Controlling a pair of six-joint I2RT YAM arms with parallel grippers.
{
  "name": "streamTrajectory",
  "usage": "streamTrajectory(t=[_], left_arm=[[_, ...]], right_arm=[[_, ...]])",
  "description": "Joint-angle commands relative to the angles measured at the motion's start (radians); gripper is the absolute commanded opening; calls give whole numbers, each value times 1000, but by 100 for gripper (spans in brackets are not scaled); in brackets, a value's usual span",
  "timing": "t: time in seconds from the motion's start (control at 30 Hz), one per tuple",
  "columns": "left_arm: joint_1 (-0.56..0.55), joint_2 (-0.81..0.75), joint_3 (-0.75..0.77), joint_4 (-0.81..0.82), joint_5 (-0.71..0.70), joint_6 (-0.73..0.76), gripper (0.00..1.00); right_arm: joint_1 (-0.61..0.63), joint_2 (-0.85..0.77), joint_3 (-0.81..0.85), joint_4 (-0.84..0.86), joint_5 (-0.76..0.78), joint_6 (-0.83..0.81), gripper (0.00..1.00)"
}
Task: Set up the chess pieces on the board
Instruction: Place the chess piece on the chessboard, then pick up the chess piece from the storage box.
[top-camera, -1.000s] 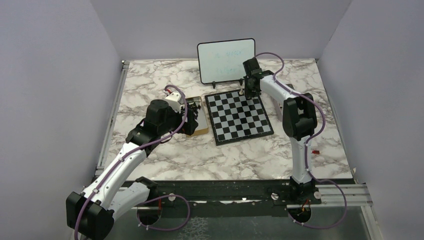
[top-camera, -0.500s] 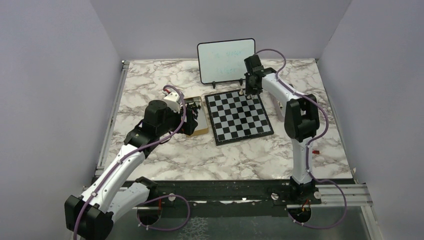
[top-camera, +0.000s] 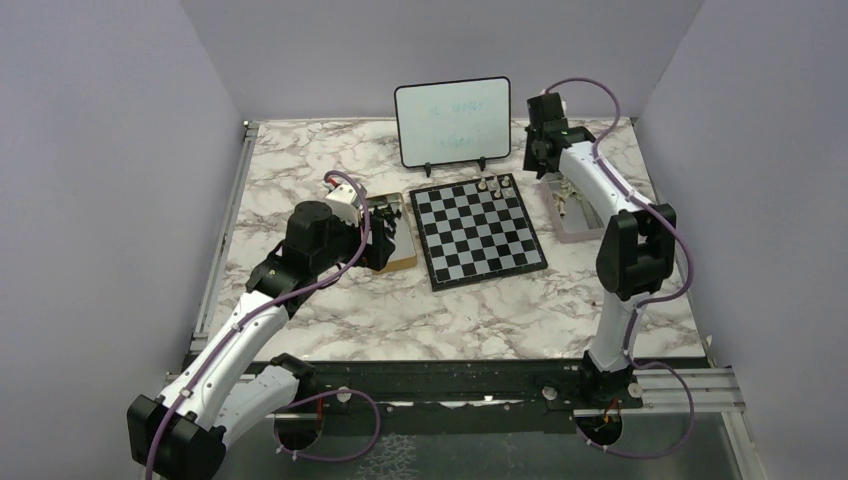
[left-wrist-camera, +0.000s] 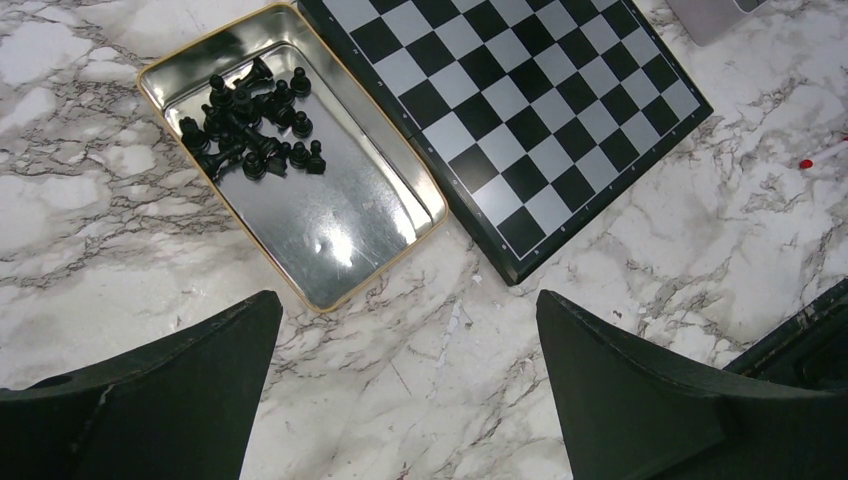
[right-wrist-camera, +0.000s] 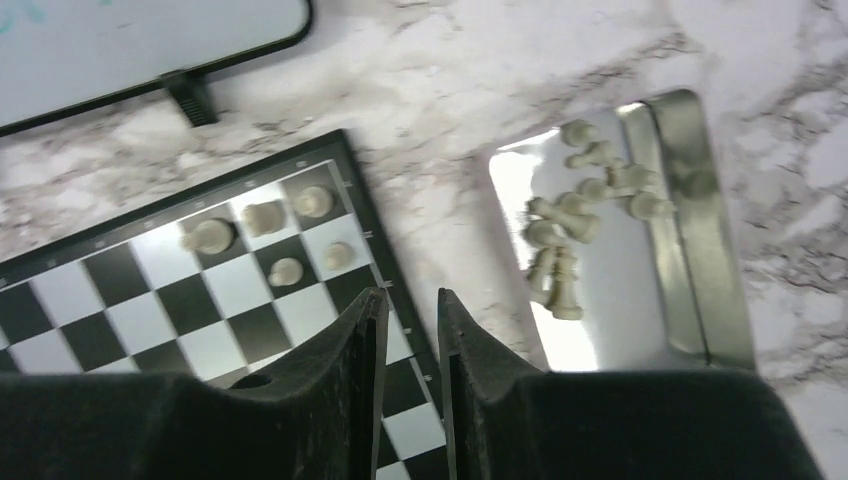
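The board (top-camera: 478, 232) lies mid-table. Several pale chess pieces (right-wrist-camera: 263, 217) stand in its far right corner, also seen from above (top-camera: 493, 184). More pale pieces (right-wrist-camera: 575, 225) lie in a silver tray (right-wrist-camera: 700, 250) right of the board. My right gripper (right-wrist-camera: 411, 295) hovers over the board's right edge, between board and tray, open by a narrow gap with nothing in it. My left gripper (left-wrist-camera: 408, 300) is wide open above bare marble, just near of a gold-rimmed tin (left-wrist-camera: 300, 250) holding the black pieces (left-wrist-camera: 250, 130).
A whiteboard (top-camera: 452, 120) on a stand sits behind the board. The tin (top-camera: 405, 262) touches the board's left side, and the silver tray (top-camera: 578, 230) lies off its right side. A small red item (top-camera: 630, 303) lies by the right arm.
My right gripper has lifted off the board's far right corner and swung right toward the tray, jaws slightly wider, leaving a pale piece standing there. The left arm has barely shifted.
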Motion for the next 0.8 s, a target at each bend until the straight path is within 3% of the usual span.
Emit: streamTrajectory(t=[0.0, 0.33, 0.77], left_arm=[[-4, 1, -5, -1, 2, 6, 99], [-4, 2, -7, -1, -20, 7, 99], [-4, 25, -8, -3, -25, 9, 99]], right_arm=[[-76, -33, -66, 59, 53, -18, 30], [-243, -16, -178, 239, -79, -71, 30], [-269, 14, -261, 476, -212, -209, 33]])
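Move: From the right hand, empty and part-open above the board's right side, the pile of white pieces in the right tray lies about 11 cm to the right, roughly level in reach (1 cm ahead) and 13 cm below. The two white pawns on the board stand some 5 cm left, level in reach and 11 cm down; the board's far right corner is about 5 cm ahead, 2 cm left and 12 cm down. From the left hand the pile is some 44 cm right, 23 cm ahead and 18 cm down. Rightward in a quick, sinking sweep, the right hand leaves the board and its set pieces for the tray of white pieces, travelling about 12 cm right and 4 cm down. Its wrist swings some 10 degrees clockwise, then partly back; near the end the sideways travel dies out and the hand eases 3 cm forward over the pile, fingers tipping slightly up. They stay about a third open, touching nothing. ##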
